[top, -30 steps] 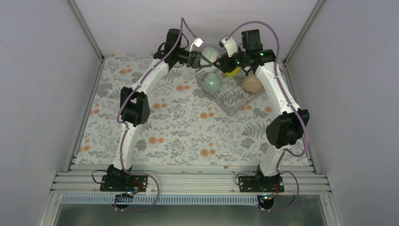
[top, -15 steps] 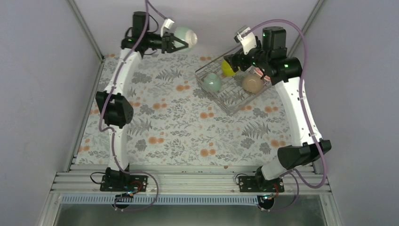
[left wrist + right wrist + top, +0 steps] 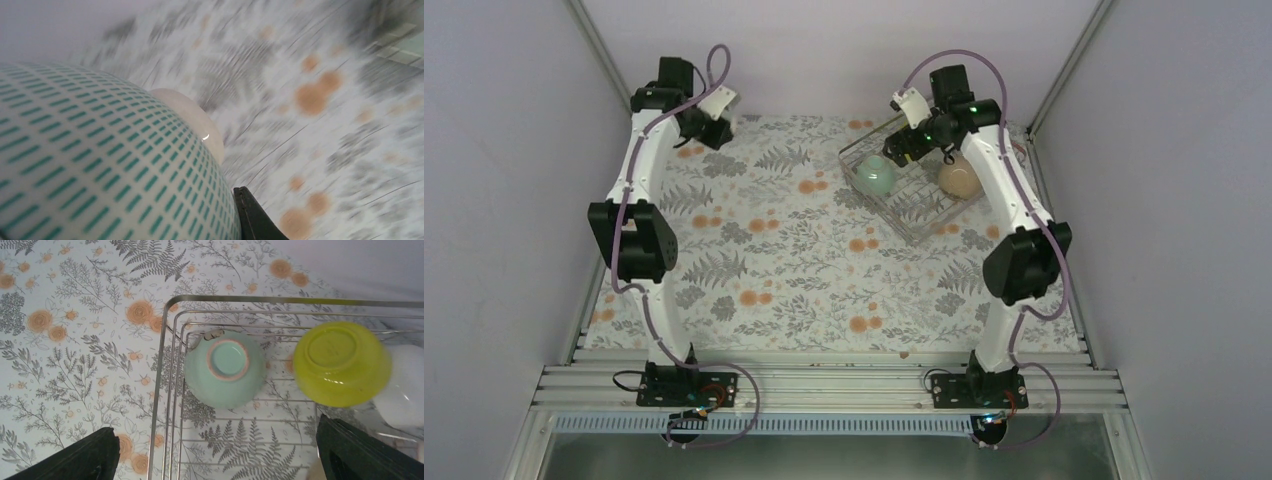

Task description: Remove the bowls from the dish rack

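In the left wrist view a pale bowl with green dashes (image 3: 100,160) and a cream foot fills the lower left of the frame. One black finger (image 3: 252,217) presses its side. My left gripper (image 3: 709,128) is shut on it at the far left back corner, above the mat. The bowl is hidden in the top view. My right gripper (image 3: 220,460) is open above the wire dish rack (image 3: 170,390), also seen from the top (image 3: 902,140). In the dish rack (image 3: 916,218) a mint green bowl (image 3: 225,367) (image 3: 875,175) and a yellow-green bowl (image 3: 340,362) lie upside down. A cream bowl (image 3: 960,178) sits at the right.
The floral mat (image 3: 804,260) covers the table. Grey walls stand close on the left, back and right. The rack stands at the back right, near the wall. A pale rounded shape (image 3: 405,390) shows at the right edge of the right wrist view.
My left arm swung the patterned bowl away from the rack to the far left corner. My right gripper moved back over the rack, above the mint and yellow-green bowls.
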Robot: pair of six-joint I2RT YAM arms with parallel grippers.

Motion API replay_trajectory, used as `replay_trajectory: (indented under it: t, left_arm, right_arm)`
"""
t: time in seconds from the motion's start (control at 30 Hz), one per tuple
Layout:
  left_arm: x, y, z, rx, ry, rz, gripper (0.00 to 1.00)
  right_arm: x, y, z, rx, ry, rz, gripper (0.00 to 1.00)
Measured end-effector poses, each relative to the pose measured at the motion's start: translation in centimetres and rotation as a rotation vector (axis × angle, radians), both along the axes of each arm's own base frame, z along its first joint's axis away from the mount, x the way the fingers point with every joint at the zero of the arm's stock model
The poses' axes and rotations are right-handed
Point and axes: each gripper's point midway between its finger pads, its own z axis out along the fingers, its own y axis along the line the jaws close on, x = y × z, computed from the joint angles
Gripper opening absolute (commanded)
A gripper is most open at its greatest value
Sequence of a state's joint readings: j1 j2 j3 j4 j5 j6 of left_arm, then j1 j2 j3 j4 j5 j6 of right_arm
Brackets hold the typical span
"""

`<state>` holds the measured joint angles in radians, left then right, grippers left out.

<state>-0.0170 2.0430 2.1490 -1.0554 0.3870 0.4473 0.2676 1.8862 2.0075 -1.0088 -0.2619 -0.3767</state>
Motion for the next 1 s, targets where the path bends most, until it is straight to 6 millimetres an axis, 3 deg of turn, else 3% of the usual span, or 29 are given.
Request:
replay_trajectory:
  t: [0.2, 0.37, 0.5, 0.67, 1.0]
  left_arm:
    - [-1.5, 8.2, -8.1, 0.286, 0.167, 0.152, 0.03]
    - [-1.6, 13.6, -12.2, 0.461, 0.246, 0.224, 0.02]
    - [-1.2, 17.0, -15.8, 0.544, 0.319, 0.260, 0.02]
    - [-1.4, 19.3, -19.9, 0.599, 0.407, 0.273, 0.02]
    - [-1.0, 20.9, -20.5, 0.709, 0.411, 0.293, 0.02]
  right_arm:
    - [2.1, 0.9, -0.6, 0.017, 0.015, 0.007, 0.97]
    - [3.0, 1.1, -0.5, 0.020, 0.004, 0.003, 0.98]
    - [3.7, 1.6, -3.4, 0.032, 0.075, -0.006, 0.98]
    - [4.1, 1.9, -6.8, 0.031, 0.155, -0.018, 0.99]
    - [4.1, 1.9, -7.0, 0.034, 0.166, -0.026, 1.00]
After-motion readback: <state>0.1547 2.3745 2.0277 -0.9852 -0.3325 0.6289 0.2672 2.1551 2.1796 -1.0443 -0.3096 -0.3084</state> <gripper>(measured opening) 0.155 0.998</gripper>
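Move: My left hand holds the white dashed bowl; its spot, bare table near the left wall, lies about 21 cm to the left, 1 cm back and some 24 cm down. The chipped green bowl sits upside down in the rack about 7 cm ahead of my right hand, 5 cm left and 20 cm below. Beyond it the yellow bowl stands 9 cm farther out and 10 cm right; the beige bowl is level with it, 22 cm right. My left hand keeps its grip on the dashed bowl and swings it left and down, about 20 cm each way, away from the rack towards the open table by the left wall, rolling some 40 degrees so its left side rises and easing to a stop low over the table. Meanwhile my right hand, fingers still wide open, eases forward about 4 cm, then sinks 7 cm towards the green bowl, tipping slightly downward and halting short of it. ##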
